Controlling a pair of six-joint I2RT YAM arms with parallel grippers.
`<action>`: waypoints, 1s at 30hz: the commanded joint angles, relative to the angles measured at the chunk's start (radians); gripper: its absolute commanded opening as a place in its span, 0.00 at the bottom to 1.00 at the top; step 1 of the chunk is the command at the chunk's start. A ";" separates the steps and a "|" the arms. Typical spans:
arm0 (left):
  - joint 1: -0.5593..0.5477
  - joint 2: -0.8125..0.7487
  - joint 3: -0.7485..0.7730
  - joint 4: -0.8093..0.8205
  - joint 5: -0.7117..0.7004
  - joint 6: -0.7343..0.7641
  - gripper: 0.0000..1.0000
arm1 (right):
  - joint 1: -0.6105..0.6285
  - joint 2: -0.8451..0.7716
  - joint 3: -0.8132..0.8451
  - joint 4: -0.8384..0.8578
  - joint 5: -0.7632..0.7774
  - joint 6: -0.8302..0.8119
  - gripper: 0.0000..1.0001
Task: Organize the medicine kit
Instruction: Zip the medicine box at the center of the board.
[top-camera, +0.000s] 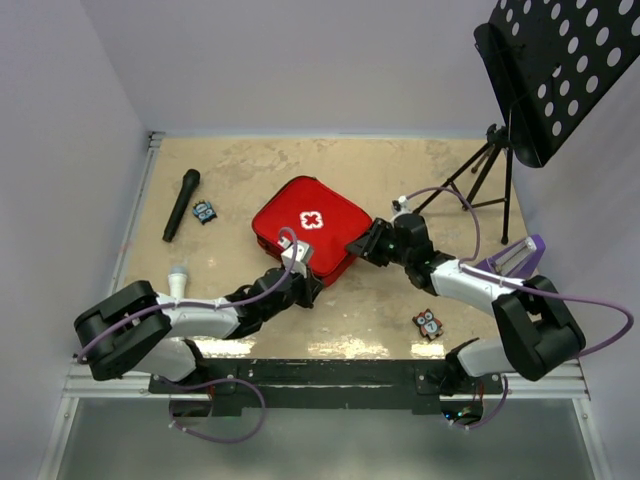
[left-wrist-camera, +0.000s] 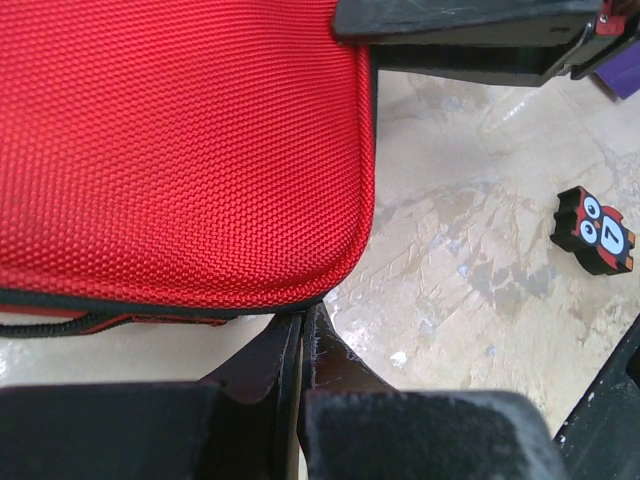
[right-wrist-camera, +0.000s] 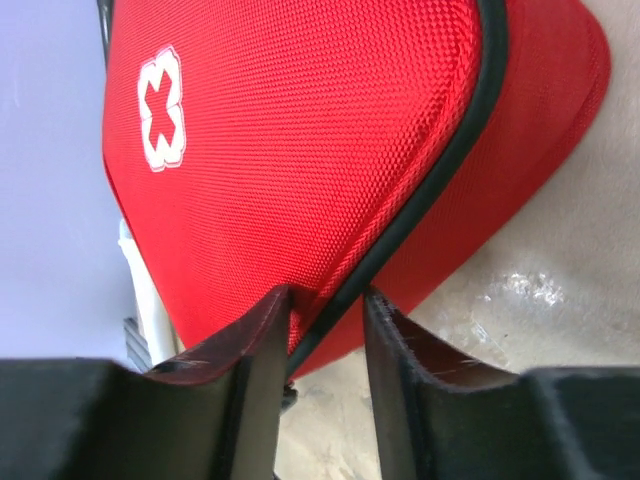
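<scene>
The medicine kit, a red zip case with a white cross, lies closed in the middle of the table. My left gripper is at its near corner. In the left wrist view it is shut, with its tips against the black zipper edge of the kit and nothing visible between them. My right gripper is at the kit's right edge. There its jaws stand apart astride the black zipper seam. One fingertip touches the red lid of the kit.
A black microphone and a small blue item lie at the back left. An owl figure sits near the right arm. A purple piece and a music stand with tripod legs stand at the right.
</scene>
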 joint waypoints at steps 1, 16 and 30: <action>-0.021 0.046 0.062 0.109 0.085 0.025 0.00 | 0.004 0.032 0.026 0.013 -0.021 0.009 0.25; 0.003 -0.109 -0.035 -0.047 -0.070 -0.007 0.00 | -0.072 0.026 0.024 -0.042 0.012 -0.052 0.00; 0.135 -0.216 -0.101 -0.352 -0.280 -0.233 0.00 | -0.085 0.039 0.046 -0.071 0.020 -0.115 0.00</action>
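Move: The medicine box's middle lies about 12 cm ahead of the left hand and 1 cm left; its shut fingers are at the near corner's zip seam. The right fingers are closing around the box's right rim, practically at the hand point and 1 cm below it, with the box's middle some 9 cm left, 4 cm ahead. The owl toy is roughly 18 cm right of and 18 cm behind the right hand. Left fingers, still shut, edge right, then about 7 cm left along the seam; right fingers pinch the rim. ##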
